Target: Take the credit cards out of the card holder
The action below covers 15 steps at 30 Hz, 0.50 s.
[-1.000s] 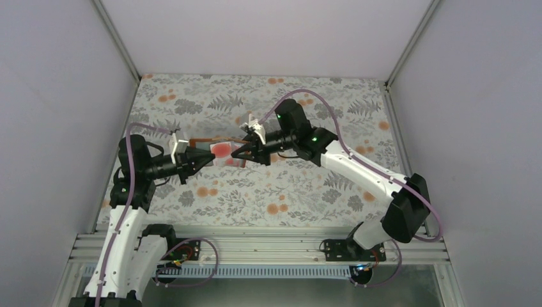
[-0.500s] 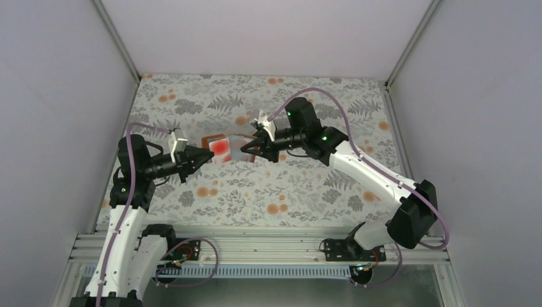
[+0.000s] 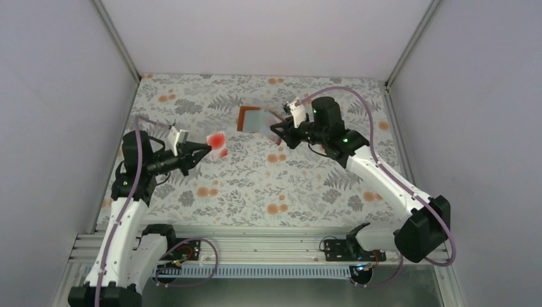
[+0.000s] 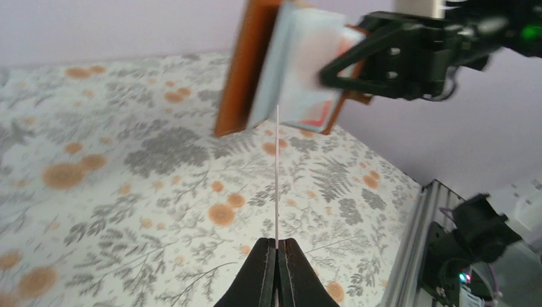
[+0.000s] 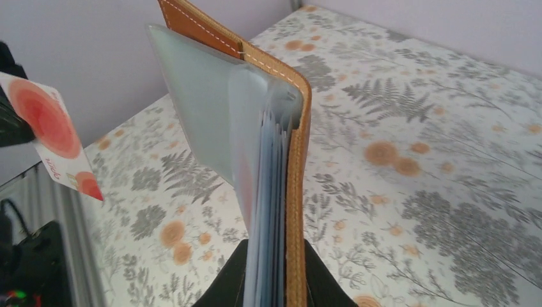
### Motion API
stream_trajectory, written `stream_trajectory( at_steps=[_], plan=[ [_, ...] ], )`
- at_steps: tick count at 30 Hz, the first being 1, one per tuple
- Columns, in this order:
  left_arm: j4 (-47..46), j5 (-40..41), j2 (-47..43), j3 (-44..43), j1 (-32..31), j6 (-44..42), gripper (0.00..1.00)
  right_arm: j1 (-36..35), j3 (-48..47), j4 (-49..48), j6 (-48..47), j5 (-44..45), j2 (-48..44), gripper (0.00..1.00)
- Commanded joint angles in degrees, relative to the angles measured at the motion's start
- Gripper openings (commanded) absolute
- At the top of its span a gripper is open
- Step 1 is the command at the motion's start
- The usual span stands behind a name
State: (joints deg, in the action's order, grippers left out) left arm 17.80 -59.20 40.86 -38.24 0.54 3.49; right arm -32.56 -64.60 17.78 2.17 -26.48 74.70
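My left gripper (image 3: 204,150) is shut on a pale credit card with red round blotches (image 3: 217,141), held in the air left of centre. The left wrist view shows that card edge-on (image 4: 277,173) between my shut fingertips (image 4: 277,243). My right gripper (image 3: 280,133) is shut on the brown leather card holder (image 3: 251,119), which hangs open above the table's far middle. In the right wrist view the holder's grey-blue sleeves (image 5: 211,109) fan out from the leather cover (image 5: 295,160), above my right gripper (image 5: 275,259). The blotched card (image 5: 54,134) shows at far left, apart from the holder. A reddish shape (image 4: 316,118) shows through one sleeve.
The floral tablecloth (image 3: 255,185) covers the table. Grey walls close the left, right and far sides. An aluminium rail (image 3: 255,246) with both arm bases runs along the near edge.
The blotched card has slid out of the holder and stayed in my left gripper. My right gripper has carried the holder away to the right and toward the far side. The two grippers now stand apart.
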Motion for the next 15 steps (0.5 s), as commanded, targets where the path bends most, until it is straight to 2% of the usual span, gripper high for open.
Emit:
stream_trajectory(
  at_steps=[1, 5, 7, 10, 15],
  plan=[
    [7.5, 8.8, 8.3, -6.9, 0.3, 0.7, 0.03, 1.6, -0.2, -1.9, 4.0, 5.0, -1.3, 0.04],
    [30.7, 13.8, 30.2, -29.4, 0.4, -5.1, 0.02, 1.9, -0.9, -0.9, 4.2, 5.5, -1.4, 0.04],
    [30.7, 18.2, 35.7, -36.2, 1.2, -6.0, 0.02, 1.9, -1.0, -0.4, 4.5, 5.8, -1.8, 0.04],
    [29.1, 19.7, 43.6, -40.4, 1.4, -5.5, 0.02, 1.9, -0.7, 0.6, 4.6, 5.8, -2.2, 0.04],
    [26.5, 12.3, 53.8, -35.1, 1.3, -5.4, 0.02, 2.0, -4.0, 4.6, 4.2, 7.0, -1.6, 0.04]
  ],
)
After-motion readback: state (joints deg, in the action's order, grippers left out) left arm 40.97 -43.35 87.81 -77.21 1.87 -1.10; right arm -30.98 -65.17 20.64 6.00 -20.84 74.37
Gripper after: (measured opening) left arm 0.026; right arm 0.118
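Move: Ahead of the left hand, which already pinches the red-spotted credit card, bare table lies some 20 cm farther out, about 5 cm to its left and roughly 22 cm below. The open card holder, still in the right hand's grip, is about 10 cm ahead and 16 cm to the right of the left hand, near its height. From the right hand, that bare patch is some 12 cm ahead, 25 cm left and 22 cm below. Carrying the card still pinched in closed fingers, the left hand sweeps quickly forward about 17 cm and a little left towards the bare table, staying near its height until it sinks some 5 cm late on, the fingers tipping down by roughly 25 degrees. The right hand keeps hold of the card holder, easing slightly right and forward. ##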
